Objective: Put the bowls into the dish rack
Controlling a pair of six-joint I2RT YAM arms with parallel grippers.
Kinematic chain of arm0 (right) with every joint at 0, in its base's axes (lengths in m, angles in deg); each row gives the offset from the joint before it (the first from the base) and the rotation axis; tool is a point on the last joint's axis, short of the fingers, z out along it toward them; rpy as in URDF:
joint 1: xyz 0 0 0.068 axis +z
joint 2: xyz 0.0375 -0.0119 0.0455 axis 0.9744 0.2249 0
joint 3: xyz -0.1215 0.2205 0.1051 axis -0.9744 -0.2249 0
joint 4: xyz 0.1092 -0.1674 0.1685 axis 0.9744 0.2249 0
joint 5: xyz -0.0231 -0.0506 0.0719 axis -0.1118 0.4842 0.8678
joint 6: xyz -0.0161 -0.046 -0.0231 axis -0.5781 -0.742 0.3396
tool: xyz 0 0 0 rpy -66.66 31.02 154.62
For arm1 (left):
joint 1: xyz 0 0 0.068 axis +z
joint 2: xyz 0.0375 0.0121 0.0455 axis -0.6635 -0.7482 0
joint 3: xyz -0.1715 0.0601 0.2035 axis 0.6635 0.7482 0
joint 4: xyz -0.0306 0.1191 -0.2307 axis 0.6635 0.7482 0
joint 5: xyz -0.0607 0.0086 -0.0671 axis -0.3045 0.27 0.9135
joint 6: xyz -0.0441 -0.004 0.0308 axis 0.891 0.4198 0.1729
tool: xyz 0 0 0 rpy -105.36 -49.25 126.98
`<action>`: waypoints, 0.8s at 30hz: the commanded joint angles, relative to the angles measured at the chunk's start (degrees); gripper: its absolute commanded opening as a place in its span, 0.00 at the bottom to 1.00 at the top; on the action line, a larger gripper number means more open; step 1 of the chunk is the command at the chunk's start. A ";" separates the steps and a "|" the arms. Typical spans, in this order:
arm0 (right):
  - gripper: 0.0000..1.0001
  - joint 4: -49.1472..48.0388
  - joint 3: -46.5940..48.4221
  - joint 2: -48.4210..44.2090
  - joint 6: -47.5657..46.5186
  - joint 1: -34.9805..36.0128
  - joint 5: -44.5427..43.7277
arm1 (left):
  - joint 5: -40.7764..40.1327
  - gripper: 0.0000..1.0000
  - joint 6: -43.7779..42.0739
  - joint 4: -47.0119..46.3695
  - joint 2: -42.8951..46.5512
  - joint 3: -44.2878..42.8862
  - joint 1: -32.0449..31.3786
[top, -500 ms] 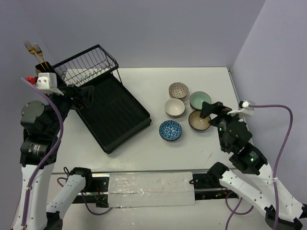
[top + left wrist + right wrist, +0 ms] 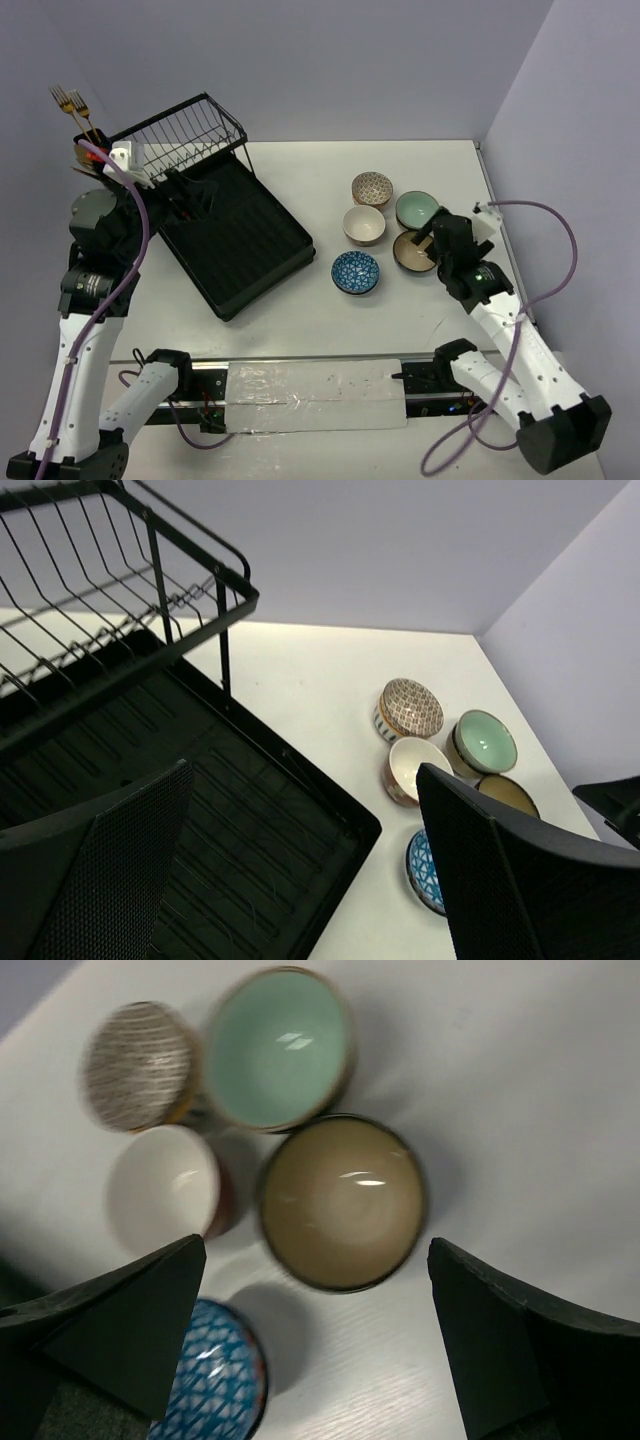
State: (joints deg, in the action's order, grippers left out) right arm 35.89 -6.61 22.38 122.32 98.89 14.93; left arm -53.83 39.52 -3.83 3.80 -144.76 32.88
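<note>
The black dish rack has a ribbed tray and a raised wire basket. My left gripper hangs open over the tray, nothing between its fingers. Right of the rack, several bowls stand on the white table: beige-dotted, mint green, cream, brown and blue-patterned. My right gripper is open well above the brown bowl, its fingers apart on either side of the bowl's near rim. It holds nothing.
Gold forks stick up from a cup at the rack's far left corner. The mint bowl, cream bowl and blue bowl crowd close round the brown one. Grey walls close the table at back and right.
My right arm has drawn its elbow in to the left while the gripper stays by the brown bowl. The left gripper has shifted slightly right over the tray. The bowls have not moved.
</note>
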 commanded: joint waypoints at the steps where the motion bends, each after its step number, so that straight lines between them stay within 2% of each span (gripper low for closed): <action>1: 1.00 3.36 -3.87 1.35 5.05 -8.60 6.90 | 2.95 0.99 1.45 -2.23 -0.30 1.41 -0.36; 5: 0.95 0.47 -7.13 4.69 5.84 -14.67 11.47 | 2.51 0.99 0.48 -1.44 -0.74 2.46 -0.80; 9: 0.85 -3.92 -10.47 8.11 5.93 -20.64 16.67 | 2.42 0.99 0.30 -1.09 -1.00 3.60 -1.24; 24: 0.60 -15.10 -13.37 15.67 5.58 -21.45 16.32 | 3.83 0.99 1.62 -1.79 -3.29 5.54 -3.18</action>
State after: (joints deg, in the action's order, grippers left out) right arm 25.03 -19.27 37.03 127.24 77.71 31.67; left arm -51.51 40.09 -3.66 0.74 -139.21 30.23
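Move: The brown bowl is almost directly below the right hand, about 17 cm down, 2 cm farther out and 1 cm to its right. The green bowl stands beyond it, some 11 cm ahead of the hand. The white bowl is about 8 cm ahead and 10 cm left, and the blue bowl 3 cm back and 13 cm left. From the left hand, the brown bowl lies roughly 44 cm right, 3 cm ahead and far below. Down and to the right first: the right hand sinks about 13 cm while swinging some 5 cm right and a little back, tipping down about 20 degrees and turning slightly clockwise. It then eases about 2 cm forward, level, fingers narrowing to straddle the brown bowl's right-hand rim. The empty left hand lowers about 6 cm over the dish rack, tipping down. ##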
